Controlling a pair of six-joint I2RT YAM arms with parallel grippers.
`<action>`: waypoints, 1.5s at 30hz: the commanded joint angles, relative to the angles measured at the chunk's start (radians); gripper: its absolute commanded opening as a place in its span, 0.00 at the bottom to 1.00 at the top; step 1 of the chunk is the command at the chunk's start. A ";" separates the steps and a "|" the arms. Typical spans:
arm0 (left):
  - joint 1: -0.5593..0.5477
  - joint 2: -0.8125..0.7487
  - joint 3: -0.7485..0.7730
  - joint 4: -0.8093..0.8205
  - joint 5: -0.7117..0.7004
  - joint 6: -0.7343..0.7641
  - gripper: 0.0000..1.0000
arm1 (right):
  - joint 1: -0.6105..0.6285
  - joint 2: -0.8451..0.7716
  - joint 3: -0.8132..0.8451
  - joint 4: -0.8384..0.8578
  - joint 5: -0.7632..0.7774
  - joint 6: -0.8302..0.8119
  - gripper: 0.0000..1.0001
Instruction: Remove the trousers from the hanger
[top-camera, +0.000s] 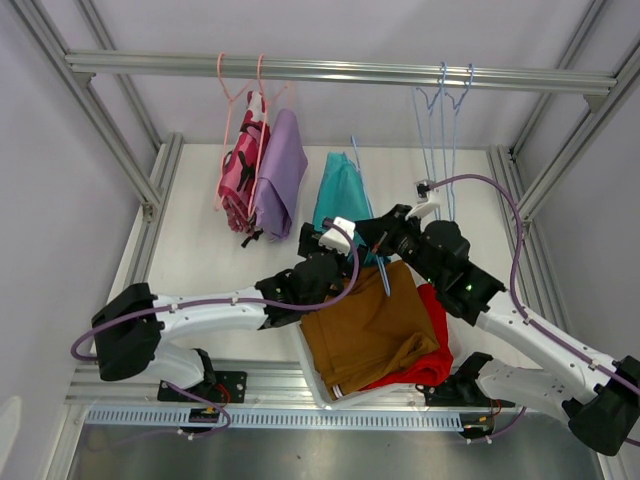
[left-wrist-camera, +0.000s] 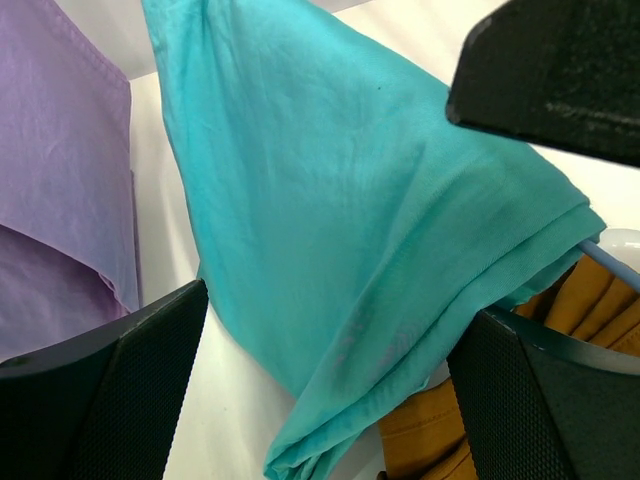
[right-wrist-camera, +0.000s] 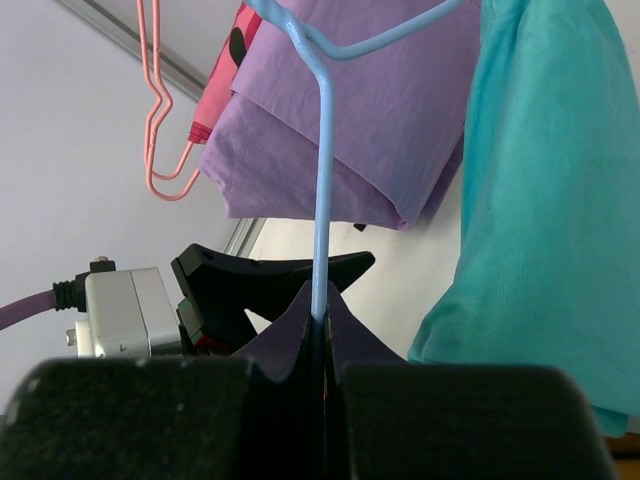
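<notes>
The teal trousers (top-camera: 341, 190) hang over a light blue hanger (right-wrist-camera: 321, 190) in mid-air above the table. My right gripper (right-wrist-camera: 320, 318) is shut on that hanger's wire stem; it shows in the top view (top-camera: 373, 232) just right of the cloth. My left gripper (left-wrist-camera: 330, 400) stands wide open, one finger on each side of the teal trousers' (left-wrist-camera: 340, 230) lower fold, not pinching it. The lilac trousers (top-camera: 279, 170) and the pink camouflage trousers (top-camera: 238, 170) hang on pink hangers (top-camera: 240, 80) from the rail. The mustard-brown trousers (top-camera: 365, 325) and the red trousers (top-camera: 432, 345) lie in a white bin (top-camera: 318, 385).
Two bare blue hangers (top-camera: 442, 110) hang from the metal rail (top-camera: 340, 70) at the right. Aluminium frame posts (top-camera: 150, 190) border the white table on both sides. The two wrists are close together beneath the teal cloth.
</notes>
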 joint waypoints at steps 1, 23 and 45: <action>0.005 0.004 0.016 0.052 0.012 -0.004 0.98 | 0.006 -0.002 0.005 0.091 -0.017 -0.010 0.00; 0.007 0.165 0.142 0.147 -0.054 -0.022 0.62 | 0.012 0.028 0.014 0.119 -0.028 0.041 0.00; 0.004 0.150 0.110 0.259 -0.049 -0.147 0.01 | 0.015 0.044 -0.069 0.191 -0.006 0.226 0.00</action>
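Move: The teal trousers hang right in front of my open left hand, their middle about 5 cm ahead, 1 cm to the right and roughly a centimetre lower. The hanger's middle stands some 4 cm ahead of this hand, 5 cm right and 5 cm higher; the purple trousers hang about 12 cm ahead, 14 cm left and 5 cm higher. From my right hand, shut on the hanger wire, the teal trousers lie about 6 cm ahead, 2 cm left and 9 cm below. I work my open left hand about 3 cm to the right, some 2 cm forward and a little down, so the near folded part of the teal trousers comes between its fingers, then shut them fully and pinch the cloth as the wrist rolls slightly. My right hand keeps its grip on the hanger, edging barely 2 cm forward and left and rolling about 10 degrees. ##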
